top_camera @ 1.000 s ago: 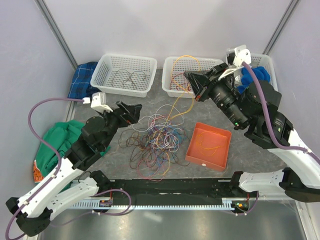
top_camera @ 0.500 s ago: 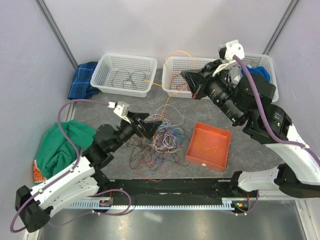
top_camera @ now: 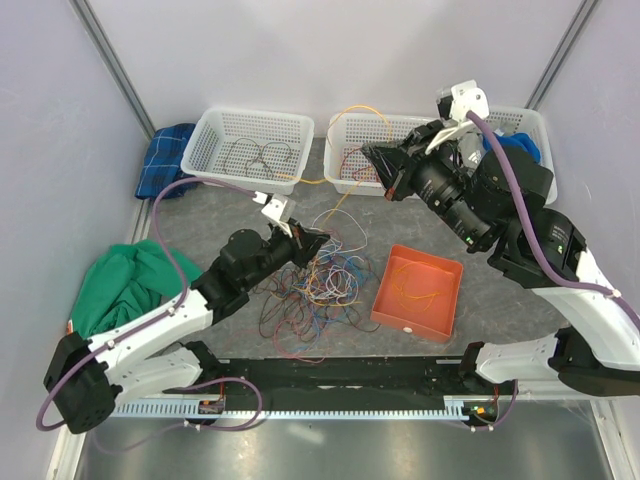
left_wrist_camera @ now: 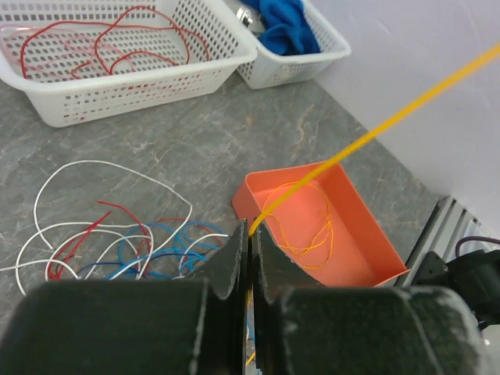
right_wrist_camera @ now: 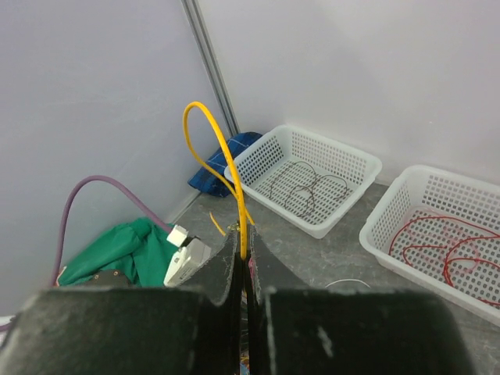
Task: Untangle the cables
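The cables [top_camera: 312, 288] lie as a many-coloured tangle on the grey table, in front of the two arms. One yellow cable [top_camera: 352, 112] is lifted out of it. My left gripper [top_camera: 320, 240] hovers over the tangle's far edge and is shut on this yellow cable [left_wrist_camera: 375, 133], which runs taut up to the right from my left gripper [left_wrist_camera: 251, 233]. My right gripper [top_camera: 372, 158] is raised by the middle basket. It too is shut on the yellow cable [right_wrist_camera: 205, 160], which arches in a loop above my right gripper [right_wrist_camera: 243, 251].
An orange tray [top_camera: 440, 305] holding a thin orange wire sits right of the tangle. At the back stand three white baskets: left [top_camera: 215, 135] with dark wires, middle [top_camera: 345, 180] with red wires, right [top_camera: 540, 125] with a blue cloth. A green cloth [top_camera: 120, 285] lies left.
My left arm swung right and forward over the tangle, and its open jaws shut on the yellow cable. My right gripper shifted slightly left, still shut on the cable.
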{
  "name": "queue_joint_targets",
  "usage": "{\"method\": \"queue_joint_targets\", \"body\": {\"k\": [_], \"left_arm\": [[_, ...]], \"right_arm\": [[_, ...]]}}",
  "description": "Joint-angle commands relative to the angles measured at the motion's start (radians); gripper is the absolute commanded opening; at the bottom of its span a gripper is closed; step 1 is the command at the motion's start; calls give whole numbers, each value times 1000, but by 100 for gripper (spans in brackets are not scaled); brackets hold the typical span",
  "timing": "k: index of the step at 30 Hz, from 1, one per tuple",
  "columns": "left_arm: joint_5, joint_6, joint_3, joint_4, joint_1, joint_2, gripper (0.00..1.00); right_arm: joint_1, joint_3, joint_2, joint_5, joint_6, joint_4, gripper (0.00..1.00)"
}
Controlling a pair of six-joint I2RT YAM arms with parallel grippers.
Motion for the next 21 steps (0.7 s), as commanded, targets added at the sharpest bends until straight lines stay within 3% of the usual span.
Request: {"method": "queue_joint_targets", "body": {"k": [1, 6, 12, 15, 21], "left_arm": [[-110, 10, 96, -67, -5, -35, 2], [-274, 26, 330, -351, -5, -134, 2], [-181, 43, 726, -461, -5, -109, 2], [-121, 27, 835, -502, -5, -58, 2], [-9, -49, 887, -501, -3, 28, 2]], "right_arm": [[2, -14, -62, 15, 0, 7, 0], [2, -182, -169, 108, -8, 11, 0], [0, -438, -298, 119, 32, 87, 0], [0, -533, -326, 87, 58, 128, 0], [0, -664, -326, -91, 106, 263, 0]]}}
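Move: Both grippers already hold the yellow cable, and the middle of the cable pile it is being drawn from is almost straight under the left hand, some 23 cm down and 3 cm to its left. The orange box stands about 22 cm to that hand's right and 1 cm farther out; the middle white crate is roughly 35 cm ahead and 17 cm right. From the high right hand, the pile lies about 52 cm below, 8 cm left and 3 cm ahead. Keeping its pinch on the yellow cable, the left hand moves slowly at first, then sweeps up about 33 cm, away from the cable pile, drifting some 8 cm left and later about 5 cm back, while its fingers tilt upward by some 30 degrees. The right hand keeps its own grip on the cable and sinks about 11 cm towards the pile, swinging some 6 cm to the right and then about half of that back left, with its wrist hardly turning. ##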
